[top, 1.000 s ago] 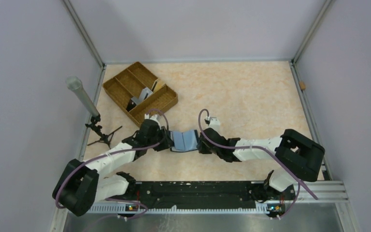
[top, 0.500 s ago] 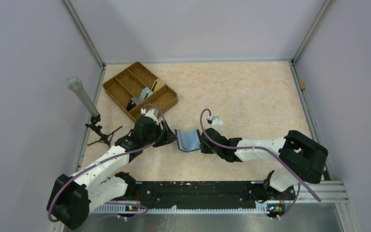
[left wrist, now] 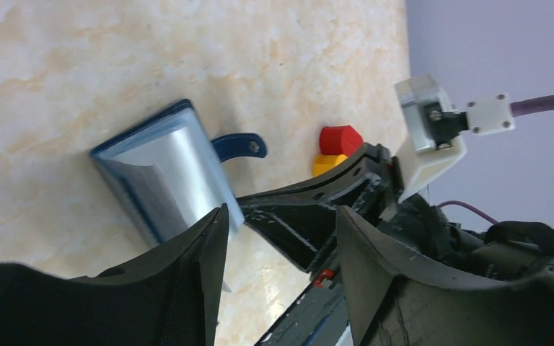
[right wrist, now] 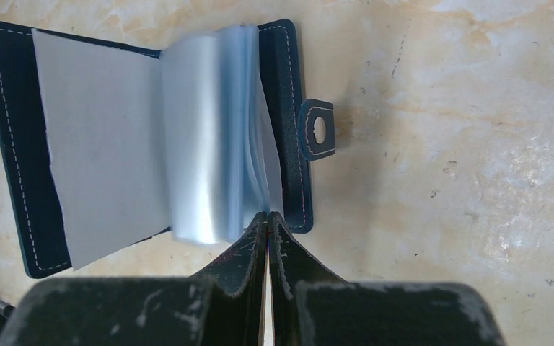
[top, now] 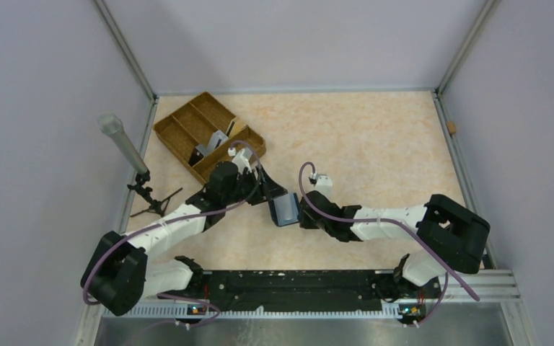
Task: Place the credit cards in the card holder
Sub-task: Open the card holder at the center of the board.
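The card holder [top: 285, 209] is dark navy with pale sleeves and lies half folded on the table. In the right wrist view it [right wrist: 14, 144] is spread open, and its clear sleeves [right wrist: 209, 137] are a blur of motion. My right gripper [right wrist: 268, 215] is shut, its tips against the lower edge of the sleeves. My left gripper [left wrist: 281, 213] is open and empty, close beside the holder [left wrist: 166, 166] and apart from it; from above it [top: 270, 192] is just behind the holder. Grey credit cards [top: 216, 139] stand in the woven tray.
The brown woven divided tray [top: 180, 119] sits at the back left. A grey cylinder on a small tripod [top: 119, 140] stands at the left edge. Red [left wrist: 340, 137] and yellow [left wrist: 324, 164] round pieces show beside the right arm. Walls close in on three sides.
My left gripper has let go of the holder's left half, opened and moved back and to the right. The freed half has swung up toward the right gripper, which has stayed shut and almost still.
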Robot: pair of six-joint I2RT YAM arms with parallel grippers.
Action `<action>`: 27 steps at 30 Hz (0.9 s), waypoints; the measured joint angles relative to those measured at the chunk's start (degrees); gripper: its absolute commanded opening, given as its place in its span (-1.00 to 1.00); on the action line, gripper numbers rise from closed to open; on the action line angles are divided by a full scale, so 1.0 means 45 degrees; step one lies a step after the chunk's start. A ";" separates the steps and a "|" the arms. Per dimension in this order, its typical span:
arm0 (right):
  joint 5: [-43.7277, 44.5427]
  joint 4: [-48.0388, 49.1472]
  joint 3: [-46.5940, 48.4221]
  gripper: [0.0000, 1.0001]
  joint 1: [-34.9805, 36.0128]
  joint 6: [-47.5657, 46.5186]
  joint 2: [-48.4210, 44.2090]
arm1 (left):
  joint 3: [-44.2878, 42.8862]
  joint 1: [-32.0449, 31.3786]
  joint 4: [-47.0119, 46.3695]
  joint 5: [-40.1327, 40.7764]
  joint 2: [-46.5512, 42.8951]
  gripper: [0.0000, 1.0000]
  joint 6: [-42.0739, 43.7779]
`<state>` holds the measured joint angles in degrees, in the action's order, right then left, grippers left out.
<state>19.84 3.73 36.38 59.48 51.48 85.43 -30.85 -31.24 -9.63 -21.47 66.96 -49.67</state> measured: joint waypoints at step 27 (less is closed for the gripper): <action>-0.1049 0.2827 -0.0661 -1.00 0.0151 -0.1219 -0.1676 | -0.0680 -0.0928 -0.0389 0.1151 -0.0636 0.12 -0.0151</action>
<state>15.11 16.45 33.41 60.16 46.00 77.89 -33.91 -35.42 -11.38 -16.29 64.10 -50.35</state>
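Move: The open card holder's middle lies about 6 cm left of the right hand, 1 cm ahead and 2 cm below, and some 11 cm below the left hand, 1 cm back, no offset sideways. The yellow block is roughly 15 cm right of the right hand, 3 cm back. The compartment tray is about 22 cm ahead of the left hand and 20 cm left. Shut right fingers lift about 7 cm off the holder, drifting left; left hand goes right, then rises. ##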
